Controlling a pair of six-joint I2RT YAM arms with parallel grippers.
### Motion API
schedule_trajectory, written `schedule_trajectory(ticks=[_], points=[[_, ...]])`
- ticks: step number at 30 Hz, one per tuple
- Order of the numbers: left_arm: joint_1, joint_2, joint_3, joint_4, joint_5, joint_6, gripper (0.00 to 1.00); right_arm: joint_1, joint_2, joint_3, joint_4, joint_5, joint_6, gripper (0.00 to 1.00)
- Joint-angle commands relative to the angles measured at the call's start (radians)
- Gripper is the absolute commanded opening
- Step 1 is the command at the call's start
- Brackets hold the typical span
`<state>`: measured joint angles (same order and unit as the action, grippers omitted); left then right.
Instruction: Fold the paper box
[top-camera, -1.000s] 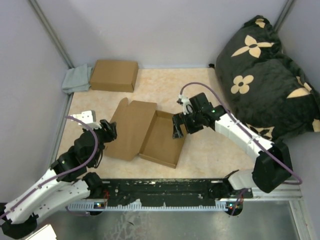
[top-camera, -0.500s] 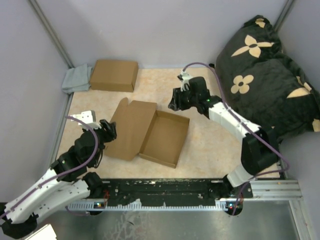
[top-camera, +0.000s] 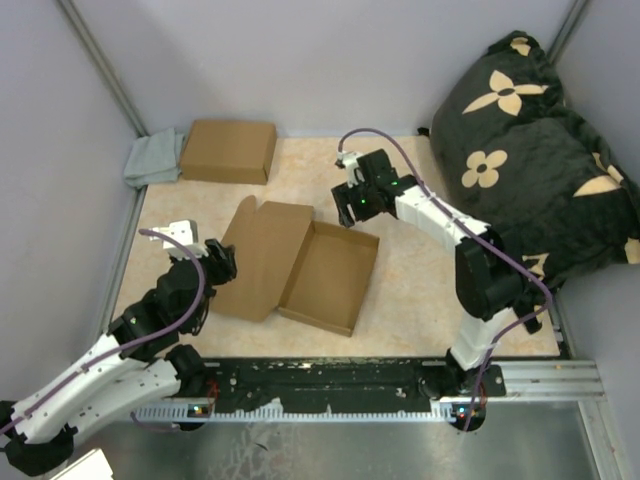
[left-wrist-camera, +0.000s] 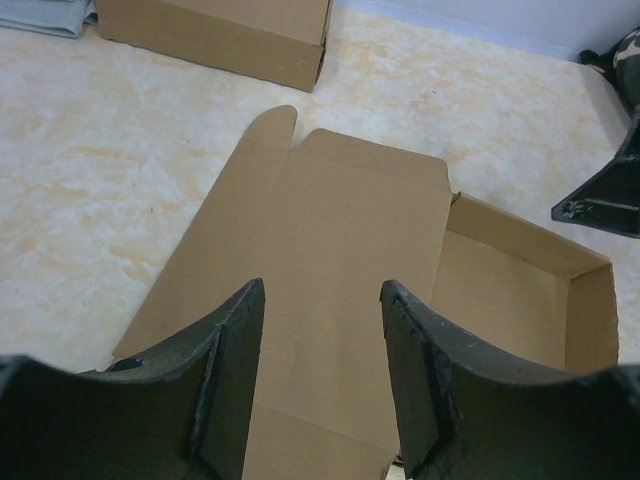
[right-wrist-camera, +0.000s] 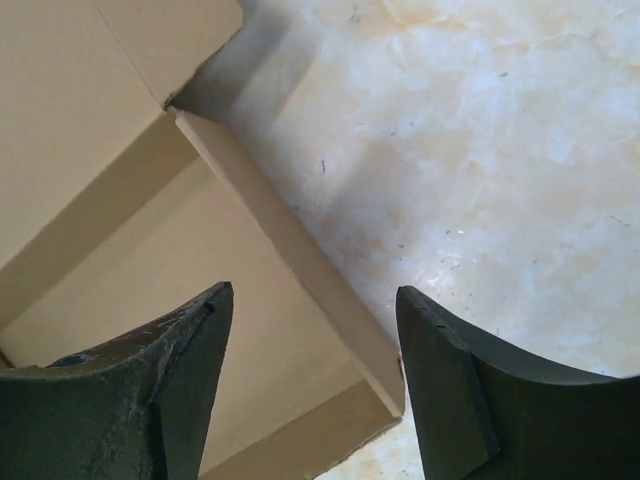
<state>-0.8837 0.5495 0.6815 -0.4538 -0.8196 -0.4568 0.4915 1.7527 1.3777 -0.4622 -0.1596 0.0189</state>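
Observation:
The paper box (top-camera: 335, 280) lies open in the middle of the table, its brown tray to the right and its flat lid (top-camera: 262, 250) to the left. My left gripper (top-camera: 222, 262) hovers open at the lid's left edge. In the left wrist view its fingers (left-wrist-camera: 235, 370) frame the lid (left-wrist-camera: 340, 230), with nothing between them. My right gripper (top-camera: 350, 212) hangs open just above the tray's far corner. In the right wrist view the tray's far wall (right-wrist-camera: 300, 250) runs below the gap of the right gripper (right-wrist-camera: 315, 295), which holds nothing.
A closed brown carton (top-camera: 230, 150) sits at the back left beside a grey cloth (top-camera: 153, 158). A black flowered cushion (top-camera: 540, 140) fills the back right corner. Grey walls close the left and far sides.
My right gripper left the tray's right wall and swung back and left to the tray's far corner. The left gripper barely shifted. The box has not moved.

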Motion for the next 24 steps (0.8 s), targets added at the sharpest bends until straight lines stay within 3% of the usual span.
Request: schedule_trajectory(ticks=[1,14,19,24], points=[[0.004,0.001,-0.012,0.021,0.002,-0.005,0.57,0.047,0.070,0.089,-0.043,0.033,-0.113,0.65],[0.005,0.006,-0.011,0.020,0.002,-0.003,0.57,0.085,0.211,0.161,-0.044,0.054,-0.129,0.60],[0.004,0.007,-0.011,0.021,0.003,-0.004,0.57,0.085,0.231,0.137,-0.047,0.057,-0.105,0.50],[0.003,0.009,-0.014,0.024,0.004,-0.003,0.57,0.085,0.179,0.013,-0.009,0.094,-0.058,0.38]])
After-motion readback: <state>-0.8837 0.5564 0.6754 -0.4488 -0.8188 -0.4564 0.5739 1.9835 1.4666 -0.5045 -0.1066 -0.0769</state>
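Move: Just under the right hand is the box's far wall, its middle about 9 cm below, some 2 cm to the left and 1 cm back. The middle of the open box floor lies roughly 12 cm back, 6 cm left and 11 cm down from that hand; the lid panel lies flat, some 20 cm left and 8 cm back, about 10 cm down. From the idle left hand, the far wall is about 15 cm ahead, 26 cm to the right and 20 cm below. Dropping steadily by about 7.5 cm onto the box's far wall, the right hand also slides some 3 cm left early on, while its wrist rolls its left side down and turns slightly counter-clockwise, roughly 10 degrees. The fingers narrow from about two thirds open to under half, mostly late, one inside the box and the other outside, straddling the wall's top edge. ##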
